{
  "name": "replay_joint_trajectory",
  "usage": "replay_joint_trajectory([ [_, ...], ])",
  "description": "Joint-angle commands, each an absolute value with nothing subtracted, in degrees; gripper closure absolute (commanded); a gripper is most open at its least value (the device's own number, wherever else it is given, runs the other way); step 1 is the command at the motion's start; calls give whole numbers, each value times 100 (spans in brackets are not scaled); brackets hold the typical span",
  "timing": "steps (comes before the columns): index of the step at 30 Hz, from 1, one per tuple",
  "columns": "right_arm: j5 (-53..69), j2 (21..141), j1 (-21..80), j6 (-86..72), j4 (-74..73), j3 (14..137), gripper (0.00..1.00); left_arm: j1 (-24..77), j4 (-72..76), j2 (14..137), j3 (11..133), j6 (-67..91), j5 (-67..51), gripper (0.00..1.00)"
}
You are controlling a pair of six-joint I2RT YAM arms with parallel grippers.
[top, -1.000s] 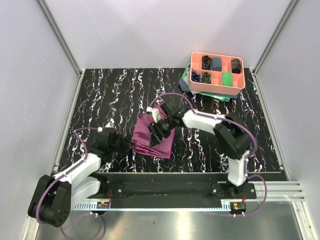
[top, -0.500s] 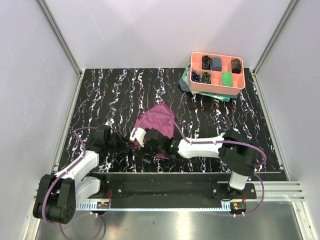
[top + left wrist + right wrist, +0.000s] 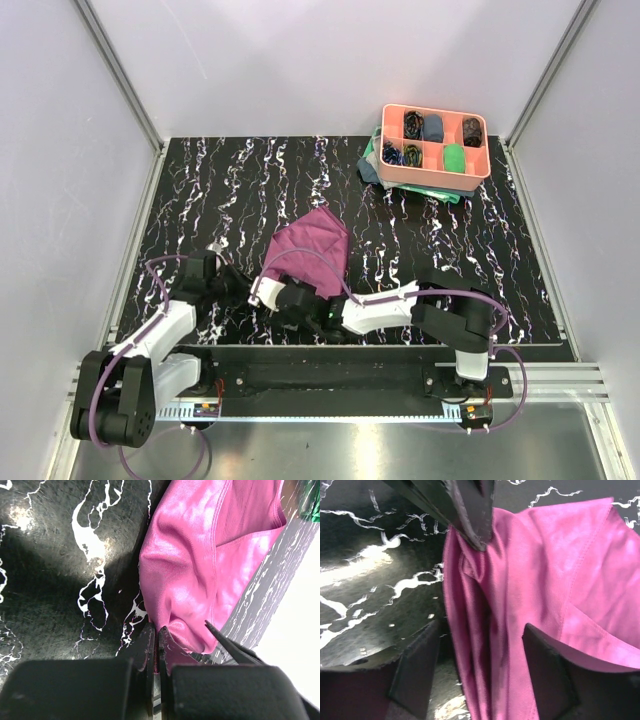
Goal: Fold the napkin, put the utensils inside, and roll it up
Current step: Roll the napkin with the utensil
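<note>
The plum-purple napkin [image 3: 310,245] lies crumpled in the middle of the black marbled table, its near corner drawn toward the left arm. My left gripper [image 3: 246,288] is shut on that corner; in the left wrist view a thin fold of the napkin [image 3: 210,555] is pinched between the closed fingers of the left gripper [image 3: 156,630]. My right gripper [image 3: 272,296] sits right beside it, low over the table. In the right wrist view this right gripper [image 3: 482,630] is open, its fingers straddling a bunched ridge of the napkin [image 3: 545,580] without squeezing it. The utensils are out of view.
A coral compartment tray [image 3: 435,180] with small cloth rolls stands at the far right, on a teal-green cloth [image 3: 372,165]. Grey walls with metal frame posts close in the table on three sides. Both arms crowd the near-left part of the table.
The right arm swung from above the napkin's middle down to the near corner beside the left gripper. The napkin now lies flatter and stretched toward the far right. The left grip has held.
</note>
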State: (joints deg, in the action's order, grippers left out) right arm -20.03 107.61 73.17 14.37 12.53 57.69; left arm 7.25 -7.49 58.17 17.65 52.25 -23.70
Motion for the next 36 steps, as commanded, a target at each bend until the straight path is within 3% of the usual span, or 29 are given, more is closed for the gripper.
replay_joint_trajectory([
  [1, -2619, 10872, 7356, 1512, 1643, 5678, 34, 615, -685, 5695, 2021, 5089, -2645, 100],
  [3, -2637, 10907, 7356, 1494, 1670, 5634, 48, 572, -712, 5695, 2056, 5063, -2672, 100],
  [9, -2330, 11048, 7348, 1573, 1696, 5546, 73, 519, -703, 5765, 2118, 4966, -2742, 100],
  [14, -1820, 11021, 7356, 1600, 1347, 5668, 100, 501, -581, 5976, 2144, 4782, -2935, 98],
  [15, -1558, 11030, 7348, 1582, 1232, 5712, 100, 492, -554, 6003, 2153, 4729, -2962, 83],
  [17, -1302, 11030, 7330, 1434, 794, 5914, 100, 457, -510, 5994, 2180, 4667, -2962, 64],
  [18, -1057, 11030, 7295, 1363, 652, 5976, 100, 422, -527, 5968, 2206, 4563, -2945, 46],
  [21, -434, 10969, 7085, 1003, 45, 6275, 100, 255, -755, 5819, 2311, 4334, -2751, 36],
  [25, 709, 10951, 6646, 528, -816, 6844, 100, 97, -992, 5581, 2303, 4149, -2401, 15],
  [36, 3627, 11486, 5626, -228, -1722, 7752, 100, 70, -1169, 4861, 2057, 3692, -1863, 10],
])
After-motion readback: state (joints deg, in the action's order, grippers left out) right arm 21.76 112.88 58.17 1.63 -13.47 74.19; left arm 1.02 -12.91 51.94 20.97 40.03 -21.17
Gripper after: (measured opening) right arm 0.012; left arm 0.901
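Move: The right hand, open, has the napkin's rolled near-left edge just under its fingers: about 2 cm down, some 1 cm to its right and barely 1 cm ahead. From it the napkin's middle lies roughly 10 cm ahead and 8 cm to the right, and the pinched corner 2 cm ahead and 5 cm to the left. The left hand still holds that pinched corner in its shut fingers; the rolled edge lies about 1 cm back and 6 cm to its right. The right hand sinks about 2 cm onto the napkin's rolled near-left edge and shuts its fingers on it while the left hand, all but still, keeps its pinch on the corner; only once the right has its grip do the left fingers open wide, let go and draw off some 3 to 4 cm to the left, with about 2 cm each up and forward. The right hand, keeping its pinch, first drags the edge back a couple of centimetres towards the base, then lifts a little over 1 cm and eases about 1 cm forward, its wrist tipping down some 40 degrees so that the fingers end pointing down and to the left. ##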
